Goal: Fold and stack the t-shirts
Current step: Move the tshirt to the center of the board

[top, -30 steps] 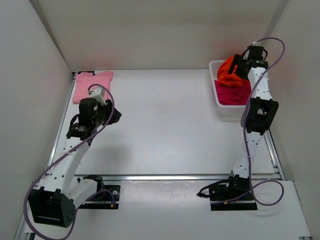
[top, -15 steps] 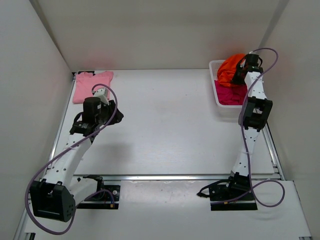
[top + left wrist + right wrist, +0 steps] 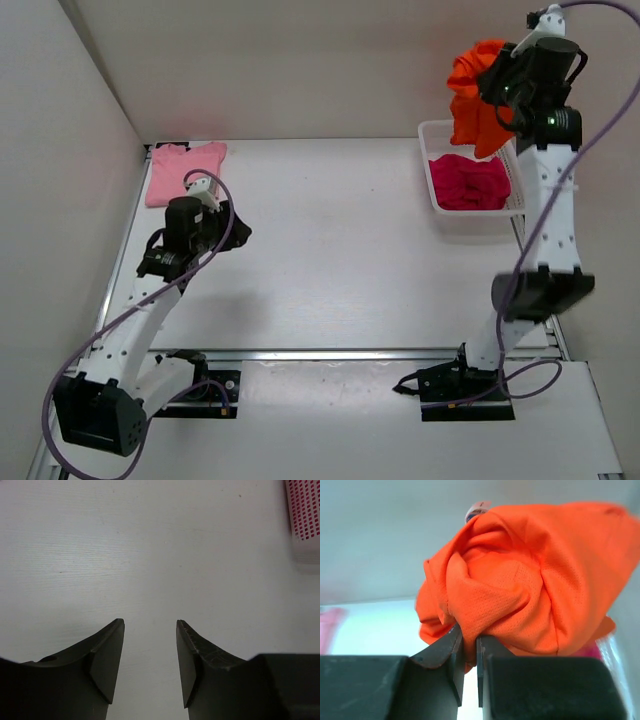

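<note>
The orange t-shirt (image 3: 474,90) hangs bunched in the air above the basket, pinched by my right gripper (image 3: 497,82), whose jaws are shut on a fold of the orange t-shirt (image 3: 520,595) in the right wrist view, right gripper (image 3: 469,642). The magenta t-shirt (image 3: 468,183) lies crumpled inside the basket. The light pink t-shirt (image 3: 184,170) lies folded flat at the back left corner of the table. My left gripper (image 3: 232,229) hovers open over bare table to the right of the pink shirt, with nothing between its fingers; left gripper (image 3: 150,645).
A white mesh basket (image 3: 432,170) stands at the back right, and its corner (image 3: 304,510) shows in the left wrist view. White walls enclose the table on three sides. A metal rail (image 3: 350,354) runs along the near edge by the arm bases.
My right gripper closed on the orange t-shirt in the basket and lifted it high above it. The left arm shifted only slightly.
</note>
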`<action>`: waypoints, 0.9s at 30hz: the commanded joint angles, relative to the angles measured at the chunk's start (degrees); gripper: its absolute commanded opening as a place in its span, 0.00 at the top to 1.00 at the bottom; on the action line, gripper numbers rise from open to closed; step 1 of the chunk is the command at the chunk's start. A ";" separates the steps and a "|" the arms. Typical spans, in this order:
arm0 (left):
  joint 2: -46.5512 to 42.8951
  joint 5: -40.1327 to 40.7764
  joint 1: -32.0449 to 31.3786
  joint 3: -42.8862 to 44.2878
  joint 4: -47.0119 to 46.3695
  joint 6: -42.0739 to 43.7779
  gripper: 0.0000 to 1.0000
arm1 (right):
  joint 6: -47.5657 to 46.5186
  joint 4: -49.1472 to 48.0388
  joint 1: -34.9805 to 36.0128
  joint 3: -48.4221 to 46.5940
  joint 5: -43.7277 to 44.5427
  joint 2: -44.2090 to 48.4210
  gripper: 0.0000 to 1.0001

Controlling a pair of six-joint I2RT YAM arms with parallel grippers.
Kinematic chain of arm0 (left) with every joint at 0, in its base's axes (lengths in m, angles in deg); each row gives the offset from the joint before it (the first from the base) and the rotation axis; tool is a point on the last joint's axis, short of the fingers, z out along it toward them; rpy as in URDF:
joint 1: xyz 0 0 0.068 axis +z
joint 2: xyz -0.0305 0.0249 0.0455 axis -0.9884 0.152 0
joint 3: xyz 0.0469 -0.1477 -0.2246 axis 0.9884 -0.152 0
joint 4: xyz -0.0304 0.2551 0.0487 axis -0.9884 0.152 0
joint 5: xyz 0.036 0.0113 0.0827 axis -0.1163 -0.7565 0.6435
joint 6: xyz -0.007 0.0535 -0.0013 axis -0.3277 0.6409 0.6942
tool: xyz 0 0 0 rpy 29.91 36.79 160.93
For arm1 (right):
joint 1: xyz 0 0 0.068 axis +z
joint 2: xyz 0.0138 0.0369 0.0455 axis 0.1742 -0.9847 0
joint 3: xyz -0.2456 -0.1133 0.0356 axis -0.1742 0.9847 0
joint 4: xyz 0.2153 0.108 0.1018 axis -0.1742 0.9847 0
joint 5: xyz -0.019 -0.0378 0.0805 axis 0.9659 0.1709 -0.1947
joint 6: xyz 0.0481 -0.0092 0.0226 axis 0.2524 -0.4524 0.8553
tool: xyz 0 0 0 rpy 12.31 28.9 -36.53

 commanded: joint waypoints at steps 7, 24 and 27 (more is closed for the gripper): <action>-7.96 -2.27 9.32 3.49 6.28 2.86 0.31 | 1.74 -17.76 22.67 38.87 2.31 32.39 1.00; -0.24 2.31 -5.88 2.09 7.26 0.05 0.19 | 6.86 -12.50 33.14 52.09 -5.44 20.27 0.48; 1.61 2.12 -6.31 1.30 4.98 -0.75 0.19 | 6.59 -12.93 31.12 55.43 -4.55 21.67 0.45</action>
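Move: The right hand already holds the orange t-shirt high up; the board's center lies about 31 cm to its left, 20 cm back and 41 cm below. The laundry basket sits beneath the hand, roughly 2 cm ahead, 8 cm right and 38 cm down, the crimson t-shirt inside it about 2 cm back and 7 cm right of the hand. From the left hand the board's center is some 20 cm right, level ahead, 19 cm below. The right hand swings the orange t-shirt some 25 cm left, down and back, then lets go above midboard. ##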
